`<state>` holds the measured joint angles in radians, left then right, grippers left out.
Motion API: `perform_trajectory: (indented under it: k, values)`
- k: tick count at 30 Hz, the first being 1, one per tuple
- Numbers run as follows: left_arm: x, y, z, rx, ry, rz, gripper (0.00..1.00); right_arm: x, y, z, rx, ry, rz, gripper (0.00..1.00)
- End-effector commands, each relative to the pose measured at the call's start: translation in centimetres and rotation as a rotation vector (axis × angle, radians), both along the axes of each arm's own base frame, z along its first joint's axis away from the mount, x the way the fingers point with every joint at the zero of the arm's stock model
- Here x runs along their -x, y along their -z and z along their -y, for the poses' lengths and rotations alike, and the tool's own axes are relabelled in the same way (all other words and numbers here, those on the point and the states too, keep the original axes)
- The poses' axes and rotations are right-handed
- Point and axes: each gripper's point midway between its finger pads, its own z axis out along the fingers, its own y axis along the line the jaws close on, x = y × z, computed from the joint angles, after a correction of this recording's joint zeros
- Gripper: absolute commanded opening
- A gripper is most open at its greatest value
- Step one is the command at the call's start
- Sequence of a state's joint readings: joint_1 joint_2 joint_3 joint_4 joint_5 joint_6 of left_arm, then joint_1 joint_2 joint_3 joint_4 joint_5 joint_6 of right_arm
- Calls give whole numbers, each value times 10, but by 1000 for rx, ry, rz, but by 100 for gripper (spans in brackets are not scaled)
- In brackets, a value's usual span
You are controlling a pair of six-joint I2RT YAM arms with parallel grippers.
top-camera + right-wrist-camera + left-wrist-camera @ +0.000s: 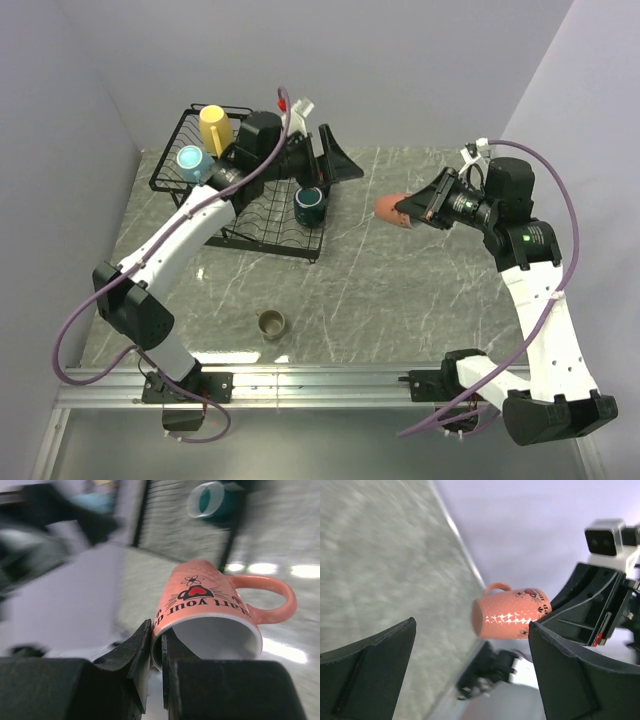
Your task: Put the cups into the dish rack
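Observation:
My right gripper point(418, 208) is shut on the rim wall of the salmon-red cup point(391, 210), which it holds on its side above the table, base toward the dish rack. In the right wrist view the fingers point(142, 647) pinch the cup point(215, 612), one inside and one outside. My left gripper point(345, 155) hangs open and holds nothing over the right end of the black wire dish rack point(178, 135); its view shows the salmon cup point(512, 612) ahead. The rack holds yellow point(214, 127), light blue point(191, 162) and dark teal point(309, 204) cups. A small olive-brown cup point(271, 322) stands on the table.
The marble table point(400, 290) ends at a metal rail point(320, 378) along the near edge, where both arm bases sit. Grey walls close in on the left, back and right. The left arm point(180, 240) stretches across the rack's left side.

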<state>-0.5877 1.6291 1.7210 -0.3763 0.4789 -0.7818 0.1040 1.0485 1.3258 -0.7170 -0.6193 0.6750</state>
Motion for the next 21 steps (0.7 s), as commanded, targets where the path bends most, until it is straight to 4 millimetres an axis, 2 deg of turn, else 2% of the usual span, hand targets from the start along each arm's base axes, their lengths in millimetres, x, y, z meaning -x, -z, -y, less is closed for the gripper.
perform_trajectory:
  k: [1, 6, 10, 11, 12, 13, 15, 21]
  values:
    - [30, -32, 20, 259, 196, -61, 99, 16, -64, -26, -173, -184, 197, 0]
    - [41, -35, 23, 461, 278, -156, 99, 18, -86, -29, -191, -214, 250, 0]
    - [42, -38, 20, 541, 305, -213, 99, 19, -90, -31, -224, -226, 256, 0]
    - [42, -32, 20, 550, 310, -237, 100, 19, -90, -31, -226, -226, 259, 0]
    - [46, -41, 18, 587, 339, -197, 100, 18, -89, -31, -226, -226, 257, 0]
    - [48, -39, 17, 610, 345, -244, 99, 17, -89, -32, -227, -225, 256, 0]
    - [51, -44, 15, 651, 378, -226, 99, 17, -90, -31, -226, -221, 259, 0]
    - [54, -41, 20, 607, 428, -270, 98, 14, -98, -33, -247, -232, 289, 0]
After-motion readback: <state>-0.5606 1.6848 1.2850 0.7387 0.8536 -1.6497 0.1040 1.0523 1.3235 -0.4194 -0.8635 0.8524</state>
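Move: The orange mug is already held by the right hand; from the open left hand its middle lies about 7 cm to the right, 5 cm back and 3 cm lower. Under the left hand, on the rack, the green cup stands some 4 cm ahead, 8 cm left and 30 cm down, the dark blue cup about 9 cm ahead, 5 cm left and equally low. From the right hand, the left gripper it offers the mug to is about 7 cm ahead, 10 cm left and 2 cm higher. The right hand keeps its pinch on the orange mug's rim side and lifts it about 6 cm while carrying it 3 cm left towards the left gripper, turning slightly counter-clockwise and tipping its fingers up. The left hand, fingers staying wide open, draws back some 4 cm and a little right towards the mug's bottom, dipping 3 cm and then rising 5, while its wrist rolls and swings round by about 40 degrees so that the fingers point almost straight right and slightly up at the mug. ##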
